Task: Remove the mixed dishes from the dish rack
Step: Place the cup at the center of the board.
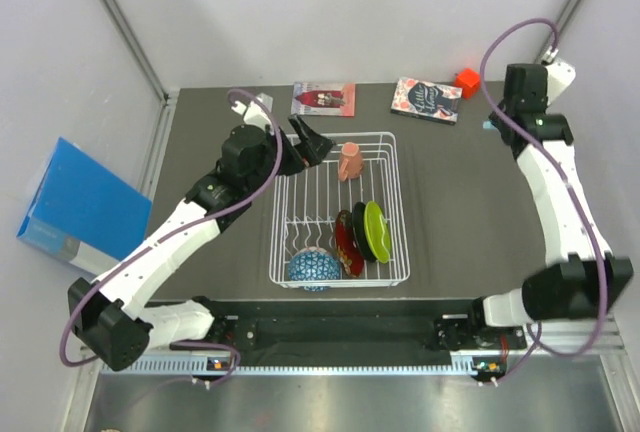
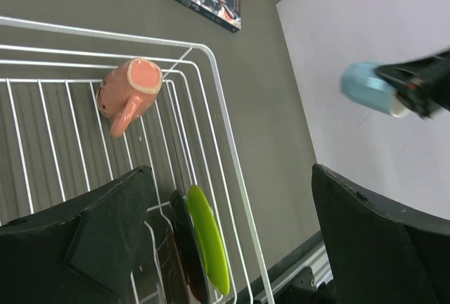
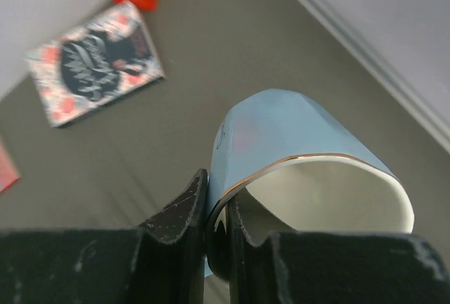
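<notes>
The white wire dish rack [image 1: 392, 192] stands mid-table. In it a salmon-pink cup [image 1: 349, 161] stands upside down at the far end, and a lime green plate [image 1: 377, 229], a black plate [image 1: 362, 232] and a red patterned plate [image 1: 346, 244] stand on edge. A blue-patterned bowl [image 1: 312, 269] sits at the near end. My left gripper [image 1: 310, 140] hangs open over the rack's far left corner, holding nothing; the pink cup [image 2: 130, 93] lies ahead of it. My right gripper [image 3: 219, 205] is shut on the rim of the light blue mug [image 3: 295, 135], held above the table's far right.
Two books [image 1: 324, 98] [image 1: 427, 99] and a red block [image 1: 467, 79] lie along the far edge. A blue box [image 1: 85, 202] leans outside the table's left side. Metal frame posts rise at both far corners.
</notes>
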{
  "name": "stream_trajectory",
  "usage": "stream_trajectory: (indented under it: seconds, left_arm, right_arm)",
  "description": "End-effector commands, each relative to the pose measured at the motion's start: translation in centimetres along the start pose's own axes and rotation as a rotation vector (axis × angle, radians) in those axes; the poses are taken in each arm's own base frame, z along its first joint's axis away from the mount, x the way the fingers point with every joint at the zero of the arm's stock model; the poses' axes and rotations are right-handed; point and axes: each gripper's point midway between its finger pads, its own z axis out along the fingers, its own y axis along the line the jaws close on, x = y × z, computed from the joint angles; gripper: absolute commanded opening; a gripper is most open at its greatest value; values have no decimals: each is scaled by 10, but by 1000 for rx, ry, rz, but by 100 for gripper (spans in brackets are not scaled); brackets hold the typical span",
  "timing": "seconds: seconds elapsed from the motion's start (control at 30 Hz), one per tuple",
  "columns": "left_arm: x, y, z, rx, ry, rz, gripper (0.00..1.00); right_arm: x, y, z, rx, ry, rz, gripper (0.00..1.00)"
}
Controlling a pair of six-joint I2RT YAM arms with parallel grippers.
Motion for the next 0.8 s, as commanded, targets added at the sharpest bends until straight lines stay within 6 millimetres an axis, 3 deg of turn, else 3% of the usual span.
stream_trajectory:
  seconds: [0.0, 0.03, 0.07, 0.23, 0.37, 0.63, 0.77]
  left_arm:
    - [12, -3, -14, 34, 52, 15, 99]
    - [13, -1, -17, 32, 47, 20, 99]
    - [14, 2, -23, 31, 37, 26, 99]
    - [13, 14, -42, 18, -11, 78, 99]
    - [16, 31, -44, -43, -16, 111, 99]
    - [28, 39, -41, -47, 18, 114, 99]
    - [28, 41, -41, -49, 14, 131, 99]
  right_arm:
    - [19, -1, 52, -7, 171, 120, 0]
    - [17, -6, 62, 13, 177, 134, 0]
    - [31, -10, 81, 43, 217, 120, 0]
    - [58, -28, 124, 108, 295, 110, 0]
    - [58, -25, 142, 76, 295, 132, 0]
    - [51, -4, 172, -24, 301, 178, 0]
    - [63, -14, 185, 54, 353, 121, 0]
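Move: The right gripper already holds the blue cup high over the right part of the board. The bare spot it is bound for lies roughly 15 cm ahead, 5 cm right and 27 cm down. The Little Women book is about 32 cm ahead and 6 cm left, the red cube about 40 cm ahead and 8 cm right, both about 30 cm down. From the left gripper, the spot is some 22 cm ahead, 45 cm right and 27 cm down. Keep the right gripper pinched on the cup's wall and sink it fast, about 18 cm, edging forward and right, while the fingers tip some 25 degrees further downward. Then carry the cup forward another 5 cm towards the bare board near the book, easing up slightly. Meanwhile draw the empty, open left gripper down, back and left a few centimetres. ##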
